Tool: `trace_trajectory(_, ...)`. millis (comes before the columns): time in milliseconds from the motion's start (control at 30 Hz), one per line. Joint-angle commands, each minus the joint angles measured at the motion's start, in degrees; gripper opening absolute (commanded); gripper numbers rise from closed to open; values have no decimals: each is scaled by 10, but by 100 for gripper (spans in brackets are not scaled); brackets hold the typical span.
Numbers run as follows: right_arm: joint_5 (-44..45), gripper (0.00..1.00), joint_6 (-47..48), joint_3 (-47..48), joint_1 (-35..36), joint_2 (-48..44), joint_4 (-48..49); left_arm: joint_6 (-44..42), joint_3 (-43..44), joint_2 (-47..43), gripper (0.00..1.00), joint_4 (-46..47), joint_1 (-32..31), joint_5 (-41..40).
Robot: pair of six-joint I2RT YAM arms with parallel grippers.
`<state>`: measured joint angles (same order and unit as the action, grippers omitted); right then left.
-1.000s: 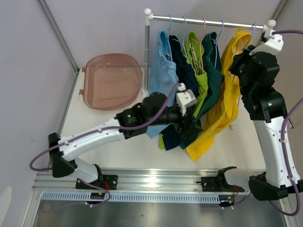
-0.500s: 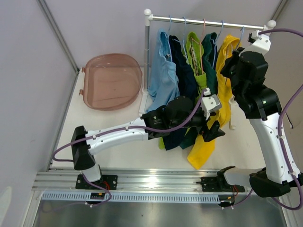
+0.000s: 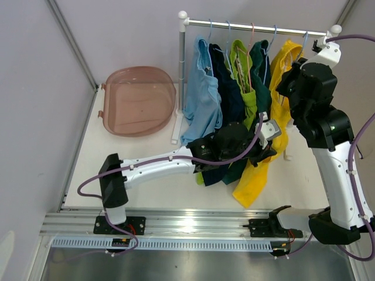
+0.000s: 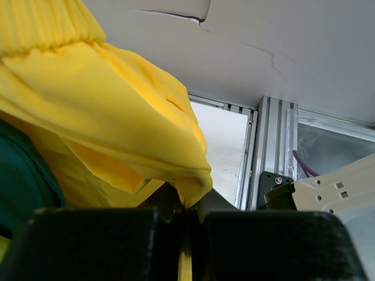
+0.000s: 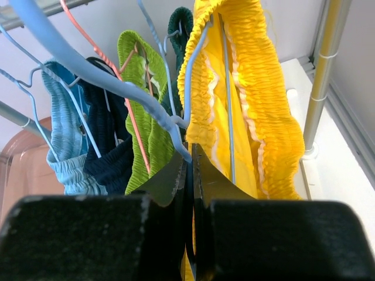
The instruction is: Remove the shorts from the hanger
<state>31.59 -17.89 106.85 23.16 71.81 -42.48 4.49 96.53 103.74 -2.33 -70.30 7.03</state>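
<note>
Five shorts hang on a rack: light blue (image 3: 202, 99), navy (image 3: 228, 93), lime green (image 3: 245, 76), dark teal (image 3: 262, 76) and bright yellow (image 3: 282, 108). My left gripper (image 3: 266, 150) reaches across to the yellow shorts' lower part and is shut on a fold of the yellow cloth (image 4: 117, 117), pinched between the jaws (image 4: 187, 206). My right gripper (image 3: 289, 82) is up by the rail and is shut on the light blue hanger (image 5: 117, 82) that carries the yellow shorts (image 5: 258, 93), its fingers (image 5: 188, 161) closed on the hanger's arm. The yellow waistband is still over that hanger.
A pink plastic tub (image 3: 139, 100) sits at the back left of the table. The rack's left post (image 3: 181, 76) and top rail (image 3: 258, 26) stand at the back; its right post (image 5: 327, 76) is close to my right gripper. An aluminium rail (image 3: 187, 225) runs along the near edge.
My left arm has stretched to the right, from the navy and teal shorts to the yellow shorts, and has closed on the yellow cloth. My right arm shifted slightly along the rail.
</note>
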Motion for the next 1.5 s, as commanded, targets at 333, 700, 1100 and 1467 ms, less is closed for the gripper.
trace_trajectory(333, -13, 0, 29, 183, -58, 64, 31, 46, -330, -231, 0, 62, -125, -115)
trace_trajectory(700, -116, 0, -44, 186, -45, 36, -93, 46, -243, -164, 0, 22, -125, -221)
trace_trajectory(1100, -258, 0, -212, -50, -3, -191, -219, 32, 431, 111, 0, -325, 4, -244)
trace_trajectory(1467, -124, 0, -94, 237, -3, -16, -249, 107, -12, -231, 0, -354, -138, -291)
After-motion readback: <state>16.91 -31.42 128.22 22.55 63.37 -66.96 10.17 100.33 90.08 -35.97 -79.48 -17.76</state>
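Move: The left gripper is already shut on the lower front of the yellow shorts. Their waistband is about 15 cm straight ahead of it and 9 cm up, and the dark green shorts hang 10 cm ahead, 7 cm left and 3 cm up. From the right gripper, which already holds the blue hanger's neck, the rod lies some 8 cm up and 3 cm ahead. The yellow waistband is 3 cm ahead and 7 cm down, and the dark green waistband is 9 cm left, 2 cm ahead and 6 cm down. Keep both grips and work the yellow shorts off: tug the left gripper back, left and down about 10 cm, swing it forward, right and up past its starting height, then draw it left and back again. Meanwhile lift the right gripper slightly, then pull the blue hanger back some 14 cm, rolling its left side up about 20 degrees. ##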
